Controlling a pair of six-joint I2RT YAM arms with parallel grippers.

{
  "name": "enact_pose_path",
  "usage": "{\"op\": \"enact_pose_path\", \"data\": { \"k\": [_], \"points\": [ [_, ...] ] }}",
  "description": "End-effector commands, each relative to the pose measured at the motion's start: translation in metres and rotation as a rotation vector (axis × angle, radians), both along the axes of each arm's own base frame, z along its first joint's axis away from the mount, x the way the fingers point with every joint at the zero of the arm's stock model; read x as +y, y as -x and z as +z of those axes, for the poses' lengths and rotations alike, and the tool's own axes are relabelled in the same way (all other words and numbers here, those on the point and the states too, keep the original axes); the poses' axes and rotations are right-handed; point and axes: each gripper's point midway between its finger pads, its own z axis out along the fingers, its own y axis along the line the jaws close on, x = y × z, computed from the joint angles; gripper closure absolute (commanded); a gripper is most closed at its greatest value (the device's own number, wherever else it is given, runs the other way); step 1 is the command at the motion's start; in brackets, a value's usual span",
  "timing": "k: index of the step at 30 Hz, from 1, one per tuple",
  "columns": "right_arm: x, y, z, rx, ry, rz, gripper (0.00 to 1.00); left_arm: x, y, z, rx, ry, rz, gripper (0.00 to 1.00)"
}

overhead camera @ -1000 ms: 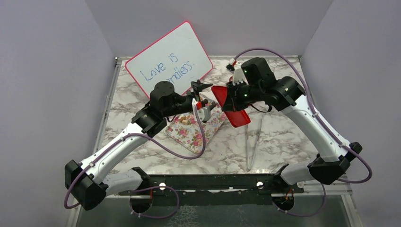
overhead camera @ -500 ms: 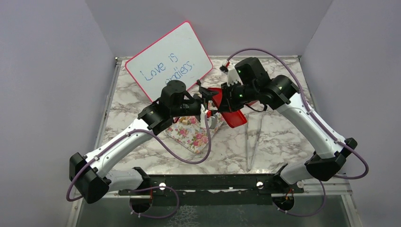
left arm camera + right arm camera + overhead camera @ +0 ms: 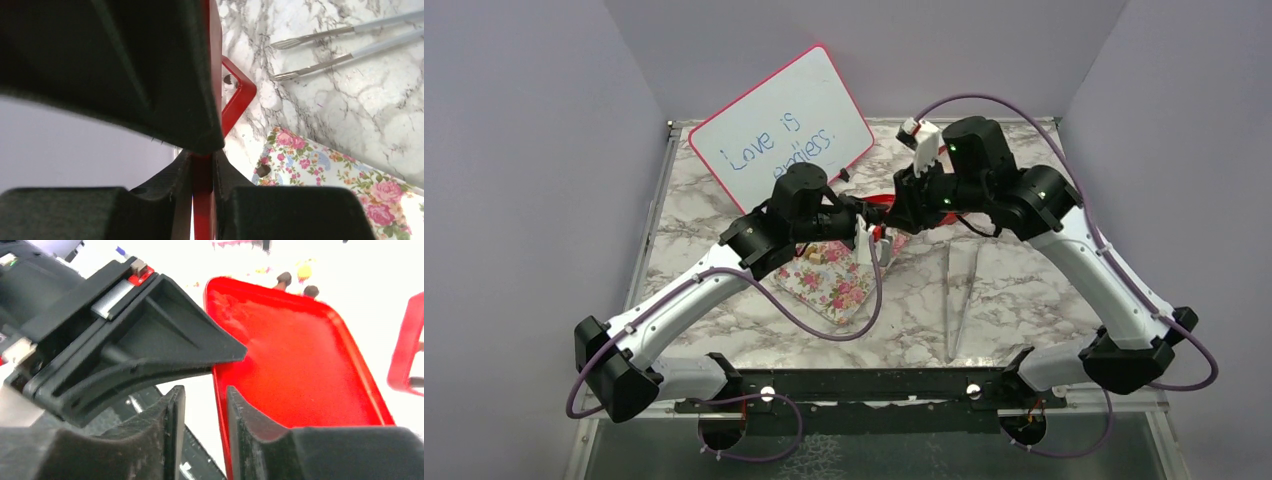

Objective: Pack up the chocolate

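Note:
A flat red box half (image 3: 300,355) hangs on edge between the two arms, seen as a thin red strip (image 3: 882,203) from above. My left gripper (image 3: 202,157) is shut on its rim. My right gripper (image 3: 205,395) stands open, with the same rim in the gap beside one finger (image 3: 240,405). A second red box part (image 3: 241,92) lies on the table with a dark chocolate piece (image 3: 227,79) by it. Another chocolate piece (image 3: 263,170) sits on the floral tray (image 3: 325,170). Two more dark chocolate pieces (image 3: 284,277) show beyond the red half.
The floral tray (image 3: 829,282) lies under the left arm. A whiteboard (image 3: 779,130) with writing leans at the back left. Two long metal utensils (image 3: 959,295) lie on the marble top to the right of the tray.
The left gripper moved right and closed on the red box half's rim. The right gripper opened off it. The red half turned from a tilted face to edge-on and shifted left.

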Motion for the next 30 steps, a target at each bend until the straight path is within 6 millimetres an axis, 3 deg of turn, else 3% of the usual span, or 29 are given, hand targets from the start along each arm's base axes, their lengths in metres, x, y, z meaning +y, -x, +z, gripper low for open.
{"op": "enact_pose_path", "data": {
  "k": [1,4,6,9,11,13,14,17,20,26,30],
  "points": [
    [-0.005,-0.003,0.052,-0.346,-0.08,0.117,0.56,0.003,-0.008,0.041,0.051,0.108,0.099,0.87],
    [-0.01,-0.006,0.102,-0.61,-0.2,0.111,0.43,0.008,-0.009,0.054,0.134,0.173,0.155,0.87],
    [-0.02,-0.013,0.138,-0.721,-0.286,0.012,0.36,0.013,-0.01,0.063,0.196,0.23,0.201,0.88],
    [-0.024,-0.022,0.16,-0.756,-0.307,-0.05,0.31,0.022,-0.014,0.076,0.314,0.328,0.284,0.89],
    [-0.013,-0.022,0.16,-0.705,-0.3,-0.01,0.23,0.027,-0.019,0.078,0.397,0.383,0.341,0.89],
    [-0.003,-0.022,0.159,-0.638,-0.318,0.006,0.03,0.029,-0.02,0.079,0.492,0.438,0.382,0.9],
    [-0.001,-0.022,0.162,-0.605,-0.343,-0.01,0.0,0.03,-0.02,0.081,0.527,0.462,0.393,0.9],
    [0.0,-0.024,0.168,-0.479,-0.462,-0.127,0.0,0.036,-0.029,0.092,0.651,0.592,0.478,0.91],
    [-0.004,-0.027,0.159,-0.36,-0.519,-0.242,0.0,0.042,-0.04,0.111,0.813,0.766,0.536,0.9],
    [-0.025,-0.045,0.124,-0.273,-0.383,-0.41,0.0,0.049,-0.061,0.127,1.211,1.058,0.583,0.9],
    [-0.039,-0.058,0.107,-0.184,-0.342,-0.46,0.0,0.051,-0.072,0.139,1.366,1.165,0.535,0.97]
  ]
}}
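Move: The red lid has one edge in the left fingers; its middle lies about 7 cm to the left hand's right, 3 cm ahead and 2 cm lower. Counted from that hand, the red box sits roughly 28 cm ahead, 20 cm right and 29 cm below, and the floral tray 5 cm ahead, 9 cm left and 30 cm down. From the right hand, its fingers already parting around the same edge, the lid's middle is some 5 cm ahead, 4 cm right and 1 cm below. The lid, still pinched by its edge, goes up about 9 cm, forward and left with the left hand, whose wrist rolls it about a quarter turn as its fingers swing from pointing right to forward-right. The right hand comes free, shoots up some 17 cm tilting its fingers up while opening fully, then sinks 4 cm and edges forward, turning clockwise, wide open towards the lid's opposite side. ##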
